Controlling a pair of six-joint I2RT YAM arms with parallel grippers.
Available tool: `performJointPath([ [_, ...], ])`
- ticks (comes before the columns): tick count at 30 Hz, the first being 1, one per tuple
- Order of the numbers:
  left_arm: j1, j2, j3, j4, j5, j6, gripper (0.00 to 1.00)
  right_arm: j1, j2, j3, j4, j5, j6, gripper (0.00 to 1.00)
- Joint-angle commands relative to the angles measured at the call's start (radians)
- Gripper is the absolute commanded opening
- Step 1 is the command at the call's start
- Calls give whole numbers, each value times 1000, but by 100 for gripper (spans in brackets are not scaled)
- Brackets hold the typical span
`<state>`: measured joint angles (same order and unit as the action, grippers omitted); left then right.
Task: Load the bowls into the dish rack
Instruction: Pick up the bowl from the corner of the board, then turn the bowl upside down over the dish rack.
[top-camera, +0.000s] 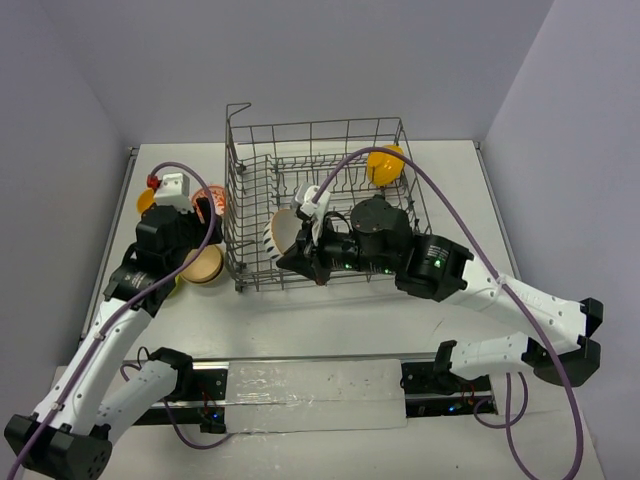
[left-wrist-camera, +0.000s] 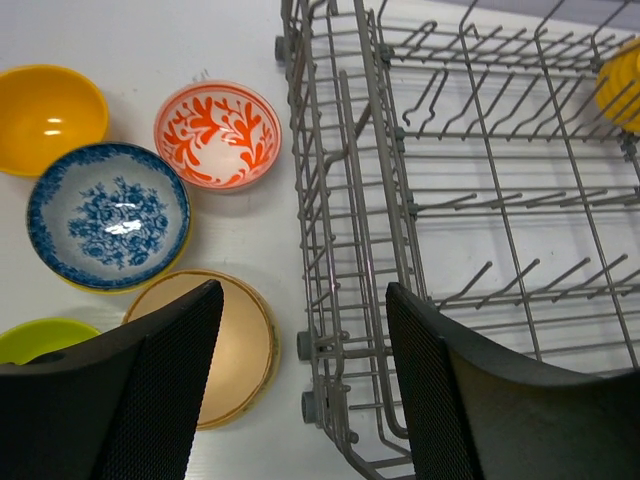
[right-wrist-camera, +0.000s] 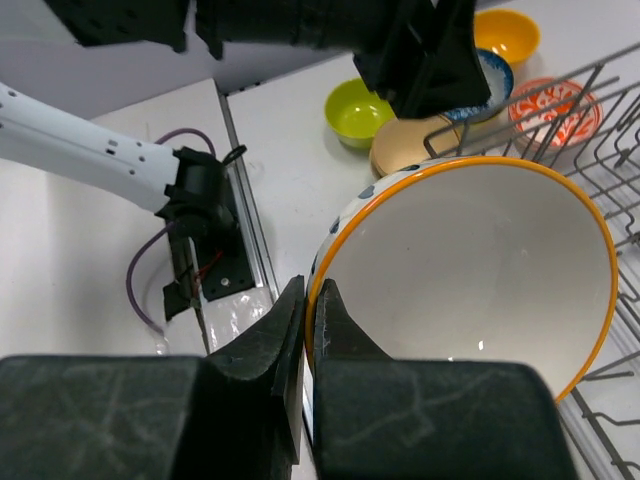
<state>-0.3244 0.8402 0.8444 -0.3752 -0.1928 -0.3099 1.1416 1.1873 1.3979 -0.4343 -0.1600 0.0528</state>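
Observation:
The grey wire dish rack (top-camera: 320, 128) stands at the back middle of the table. An orange-yellow bowl (top-camera: 385, 163) sits in its far right corner. My right gripper (right-wrist-camera: 308, 310) is shut on the rim of the white striped bowl (right-wrist-camera: 470, 270), which has an orange edge. It holds this bowl on edge over the rack's front left corner (top-camera: 280, 232). My left gripper (left-wrist-camera: 303, 300) hangs open and empty over the rack's left wall (left-wrist-camera: 372, 90). Left of the rack lie the tan bowl (left-wrist-camera: 235, 345), lime green bowl (left-wrist-camera: 40, 335), blue-patterned bowl (left-wrist-camera: 108, 215), red-and-white bowl (left-wrist-camera: 217, 135) and another orange-yellow bowl (left-wrist-camera: 45, 115).
A metal rail (top-camera: 310, 385) with both arm bases runs along the near table edge. Grey walls close in the table on the left, back and right. The loose bowls crowd the strip between the rack and the left table edge.

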Motion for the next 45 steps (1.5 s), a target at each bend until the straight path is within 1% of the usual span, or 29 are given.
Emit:
performJointPath([
  [1,-4,-35,67,38,-83,-29,71,-42,-25,-20,97,-30,-2,0],
  [3,-4,-52,77,36,-126,-41,72,-74,-22,-28,104,-48,2,0],
  [6,-4,-55,103,45,-128,-44,72,-100,-22,-30,114,-56,-1,0],
  [8,-4,-37,120,58,-71,-40,72,-115,-17,-31,117,-58,-1,0],
  [9,-5,-29,122,62,2,-41,70,-134,-17,-31,120,-67,-1,0],
  [10,-5,-18,122,70,44,-37,70,-141,-17,-33,123,-73,1,0],
  [14,-8,39,97,93,125,-26,65,-181,-23,-37,134,-96,12,0],
  [15,-8,48,97,85,130,-26,63,-193,-25,-36,135,-98,16,0],
  [18,-15,80,94,52,133,-12,61,-224,-32,-39,146,-96,31,0],
  [22,-33,88,84,18,92,-8,58,-324,-25,-40,164,-162,42,0],
  [24,-38,71,70,25,107,0,56,-351,-15,-42,175,-177,48,0],
  [28,-56,82,56,4,121,28,53,-465,6,-54,219,-240,81,0],
  [30,-64,92,55,-7,121,38,47,-511,24,-60,245,-291,111,0],
  [31,-74,94,55,-10,121,45,45,-560,31,-63,282,-311,126,0],
  [32,-79,97,56,-13,116,49,42,-583,40,-69,302,-369,159,0],
  [34,-87,91,55,-7,116,60,39,-621,70,-73,356,-409,191,0],
  [35,-87,89,55,-5,112,64,33,-650,81,-68,368,-433,209,0],
  [37,-87,83,62,-10,101,72,30,-672,116,-63,388,-446,226,0],
  [39,-87,89,74,-24,90,87,24,-704,152,-63,428,-481,257,0],
  [40,-88,91,76,-25,89,92,23,-717,167,-63,477,-496,271,0],
  [41,-88,92,78,-27,85,97,19,-729,179,-63,497,-516,295,0],
  [43,-88,99,76,-24,76,100,17,-770,221,-71,573,-573,327,0],
  [45,-88,109,79,-24,66,103,13,-804,250,-74,621,-616,377,0],
])
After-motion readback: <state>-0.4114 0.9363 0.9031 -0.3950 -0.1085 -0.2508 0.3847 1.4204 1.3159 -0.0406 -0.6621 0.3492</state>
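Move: The right hand holds the patterned bowl's rim, bound for the rack's back row: a slot about 33 cm ahead, 12 cm right, some 20 cm below. The orange bowl in the rack is about 35 cm ahead, 21 cm right of that hand and equally low. The left hand has the rack's left top rail 4 cm to its right, 1 cm lower; the tan bowl is 6 cm back, 3 cm left, the red bowl 12 cm ahead, 4 cm left, both 14 cm below. Forward and to the right, the right hand carries the pinched bowl about 21 cm out over the rack towards the back row beside the orange bowl, sinking only slightly and swinging its fingers some 20 degrees clockwise. The left hand hops up about 6 cm, comes back down roughly 4 cm farther right and shuts its fingers on the rack's left top rail. ##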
